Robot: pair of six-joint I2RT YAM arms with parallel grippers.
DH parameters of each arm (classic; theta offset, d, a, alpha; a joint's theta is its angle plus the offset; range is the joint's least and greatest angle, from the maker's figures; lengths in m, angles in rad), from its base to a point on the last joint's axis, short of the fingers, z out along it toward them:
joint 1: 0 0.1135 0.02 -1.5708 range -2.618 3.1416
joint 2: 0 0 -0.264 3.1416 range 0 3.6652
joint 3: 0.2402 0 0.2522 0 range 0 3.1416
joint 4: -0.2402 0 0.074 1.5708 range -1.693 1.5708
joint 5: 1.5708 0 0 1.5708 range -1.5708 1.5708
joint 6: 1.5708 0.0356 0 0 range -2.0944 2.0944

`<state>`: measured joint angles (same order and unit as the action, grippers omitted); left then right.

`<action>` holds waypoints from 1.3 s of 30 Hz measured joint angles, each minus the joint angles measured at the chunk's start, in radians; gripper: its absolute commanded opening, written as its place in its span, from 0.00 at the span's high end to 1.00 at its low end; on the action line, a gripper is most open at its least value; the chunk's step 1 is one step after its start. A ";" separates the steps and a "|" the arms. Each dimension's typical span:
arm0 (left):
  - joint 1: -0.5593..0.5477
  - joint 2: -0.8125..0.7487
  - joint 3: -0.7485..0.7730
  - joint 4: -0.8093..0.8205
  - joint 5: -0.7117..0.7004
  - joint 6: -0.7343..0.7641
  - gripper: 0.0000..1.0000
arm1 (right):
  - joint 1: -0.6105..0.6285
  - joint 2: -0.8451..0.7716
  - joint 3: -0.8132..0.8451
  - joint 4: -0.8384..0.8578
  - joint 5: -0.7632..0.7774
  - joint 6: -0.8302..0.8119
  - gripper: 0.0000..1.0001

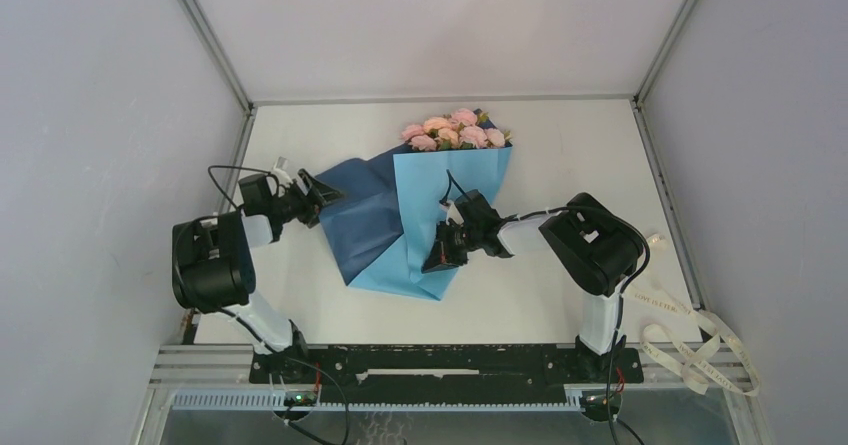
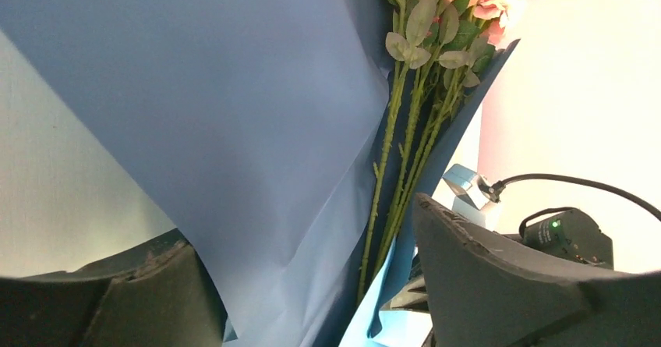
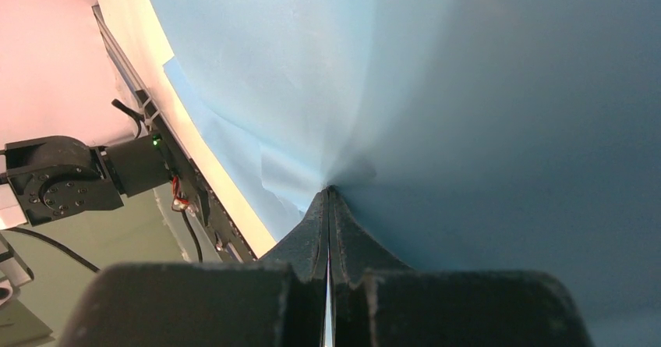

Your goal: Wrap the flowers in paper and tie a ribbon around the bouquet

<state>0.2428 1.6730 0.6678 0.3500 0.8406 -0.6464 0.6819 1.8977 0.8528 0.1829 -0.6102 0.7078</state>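
Note:
The paper [image 1: 372,220] lies mid-table, its navy face up on the left and a light-blue flap folded over the right. The flowers [image 1: 455,131] stick out of its far end, pink blooms showing. In the left wrist view the green stems of the flowers [image 2: 405,140] run beside the raised sheet of paper [image 2: 234,105]. My left gripper [image 1: 322,193] [image 2: 300,222] is open at the paper's left corner, with the sheet standing between its fingers. My right gripper [image 1: 443,253] [image 3: 328,189] is shut, its tips pressed into the light-blue paper [image 3: 436,97], which puckers there. The ribbon [image 1: 700,350] lies loose at the near right.
White walls and metal posts close in the table on three sides. The arms' black base rail [image 1: 440,363] runs along the near edge. The right arm's elbow [image 1: 592,243] hangs over the table beside the paper.

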 measured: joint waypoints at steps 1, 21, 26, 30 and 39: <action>0.000 0.002 0.000 0.008 0.001 -0.005 0.33 | 0.000 0.000 0.000 -0.001 0.000 -0.001 1.00; -0.309 -0.303 0.254 -0.558 -0.096 0.504 1.00 | -0.004 0.001 -0.024 0.054 -0.006 0.039 1.00; -0.488 -0.340 0.394 -0.712 -0.113 0.612 1.00 | -0.008 0.002 -0.043 0.096 -0.013 0.077 1.00; -0.587 -0.295 0.448 -0.742 -0.133 0.608 1.00 | -0.010 0.007 -0.050 0.120 -0.012 0.105 1.00; -0.733 -0.016 0.632 -0.709 -0.200 0.509 1.00 | -0.021 0.005 -0.082 0.209 -0.007 0.195 1.00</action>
<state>-0.4904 1.6573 1.2999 -0.3588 0.6411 -0.1379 0.6605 1.9026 0.7712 0.3920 -0.6170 0.9031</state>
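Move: The left paper edge already runs between the left hand's open fingers, about 1 cm right of the hand point and lifted off the table. The flower heads lie some 15 cm ahead and 27 cm to that hand's right; the light-blue folded flap's middle is about 24 cm right, 3 cm back and 4 cm lower. From the right hand, shut on the fold, the left paper edge is roughly 22 cm left, 13 cm ahead and 5 cm higher. Left fingers shut on the left paper edge and pinch it, then carry it up and to the right over the stems, about 24 cm across, first drawing back some 7 cm and near the end easing forward and down from a 14 cm rise, the wrist swinging around 45 degrees clockwise. The right hand stays with closed fingertips holding the light-blue fold down, turning only slightly. ##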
